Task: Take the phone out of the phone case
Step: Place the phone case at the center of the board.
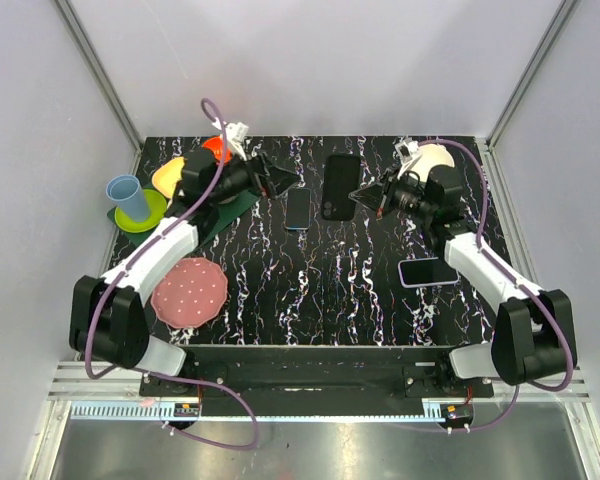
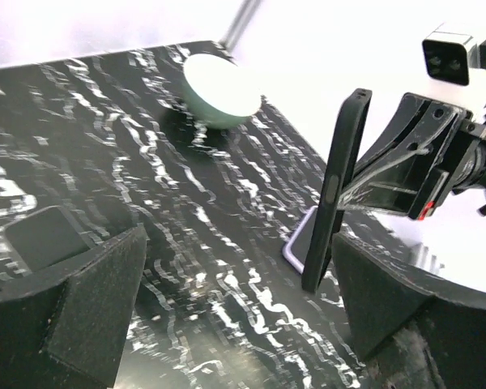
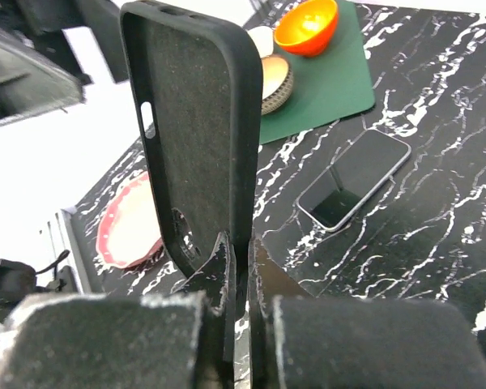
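The black phone case [image 3: 198, 138] stands upright with its inside bare, and my right gripper [image 3: 245, 251] is shut on its lower edge. In the top view the phone case [image 1: 340, 187] hangs over the middle back of the table with the right gripper [image 1: 365, 197] at its right side. The phone [image 1: 298, 208] lies flat, screen up, just left of the case; it also shows as the phone [image 3: 352, 178] on the table. My left gripper [image 1: 283, 181] is open wide next to the phone. Its fingers [image 2: 105, 300] have nothing between them, and the case [image 2: 338, 186] shows edge-on.
A second phone with a purple rim [image 1: 427, 271] lies at the right. A pink plate [image 1: 188, 290], a green mat [image 1: 230, 210], an orange bowl [image 1: 217, 147], and a blue cup [image 1: 126, 195] on a lime plate [image 1: 145, 212] fill the left. A pale bowl [image 1: 435, 158] sits at the back right.
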`<state>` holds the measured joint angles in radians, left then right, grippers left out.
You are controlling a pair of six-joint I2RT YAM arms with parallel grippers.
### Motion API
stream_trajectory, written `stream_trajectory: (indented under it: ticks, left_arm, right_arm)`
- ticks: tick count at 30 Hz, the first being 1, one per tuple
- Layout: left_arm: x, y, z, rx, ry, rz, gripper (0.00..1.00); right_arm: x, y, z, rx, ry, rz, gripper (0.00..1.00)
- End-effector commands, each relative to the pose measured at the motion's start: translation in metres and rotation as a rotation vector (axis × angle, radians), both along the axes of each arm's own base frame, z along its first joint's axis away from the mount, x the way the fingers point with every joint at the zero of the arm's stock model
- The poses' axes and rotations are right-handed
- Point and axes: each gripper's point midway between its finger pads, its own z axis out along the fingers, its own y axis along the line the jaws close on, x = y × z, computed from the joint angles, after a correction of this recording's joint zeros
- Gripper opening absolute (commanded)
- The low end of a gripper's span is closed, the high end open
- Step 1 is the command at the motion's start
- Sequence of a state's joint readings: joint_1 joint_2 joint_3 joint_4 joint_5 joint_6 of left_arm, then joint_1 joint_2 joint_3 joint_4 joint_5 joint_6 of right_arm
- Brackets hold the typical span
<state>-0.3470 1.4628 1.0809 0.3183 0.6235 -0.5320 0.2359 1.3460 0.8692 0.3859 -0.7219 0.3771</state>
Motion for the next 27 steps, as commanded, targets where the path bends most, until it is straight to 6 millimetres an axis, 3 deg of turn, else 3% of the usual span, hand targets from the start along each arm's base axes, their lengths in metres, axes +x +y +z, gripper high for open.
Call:
stream_trajectory:
  ticks: [1,9,11,12,13,15,16,22,27]
  left_arm:
    - [0.007,0.044,0.018,0.115,-0.160,0.091,0.99]
    - [0.006,0.109,-0.006,0.254,-0.140,0.208,0.99]
    - [0.004,0.121,-0.015,0.277,-0.130,0.231,0.99]
    - [0.001,0.124,-0.016,0.293,-0.139,0.232,0.99]
    - [-0.001,0.126,-0.018,0.301,-0.138,0.234,0.99]
    - [-0.007,0.130,-0.023,0.308,-0.135,0.232,0.99]
    - [-0.009,0.131,-0.025,0.310,-0.135,0.232,0.99]
    - [-0.019,0.134,-0.025,0.318,-0.150,0.244,0.99]
    - [-0.020,0.132,-0.033,0.306,-0.135,0.234,0.99]
  right_arm:
    - [0.023,-0.006,-0.008,-0.115,0.010,-0.060,0.00]
    - [0.062,-0.010,-0.049,-0.237,0.133,-0.105,0.00]
    - [0.068,-0.010,-0.077,-0.265,0.226,-0.108,0.00]
    - [0.074,-0.009,-0.076,-0.266,0.236,-0.109,0.00]
    - [0.076,-0.009,-0.098,-0.291,0.297,-0.112,0.00]
    - [0.086,-0.011,-0.105,-0.309,0.317,-0.126,0.00]
    - [0.089,-0.013,-0.121,-0.330,0.362,-0.135,0.00]
    - [0.099,-0.012,-0.156,-0.363,0.449,-0.138,0.00]
    - [0.106,-0.015,-0.173,-0.399,0.478,-0.156,0.00]
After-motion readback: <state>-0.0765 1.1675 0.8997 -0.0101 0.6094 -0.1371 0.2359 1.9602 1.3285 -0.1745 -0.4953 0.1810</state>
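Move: The right hand already pinches the phone case; the bare spot on the marble board that it is bound for lies about 9 cm ahead, 3 cm left and some 23 cm below. Beside that spot, the freed phone lies roughly 11 cm farther left and level with it; the white-rimmed phone is about 10 cm back and 24 cm right of the hand. From the empty left hand, the spot is some 5 cm ahead, 12 cm right and 27 cm down. Right hand lowers the held phone case some 18 cm and forward towards the board while the left retreats leftward. ##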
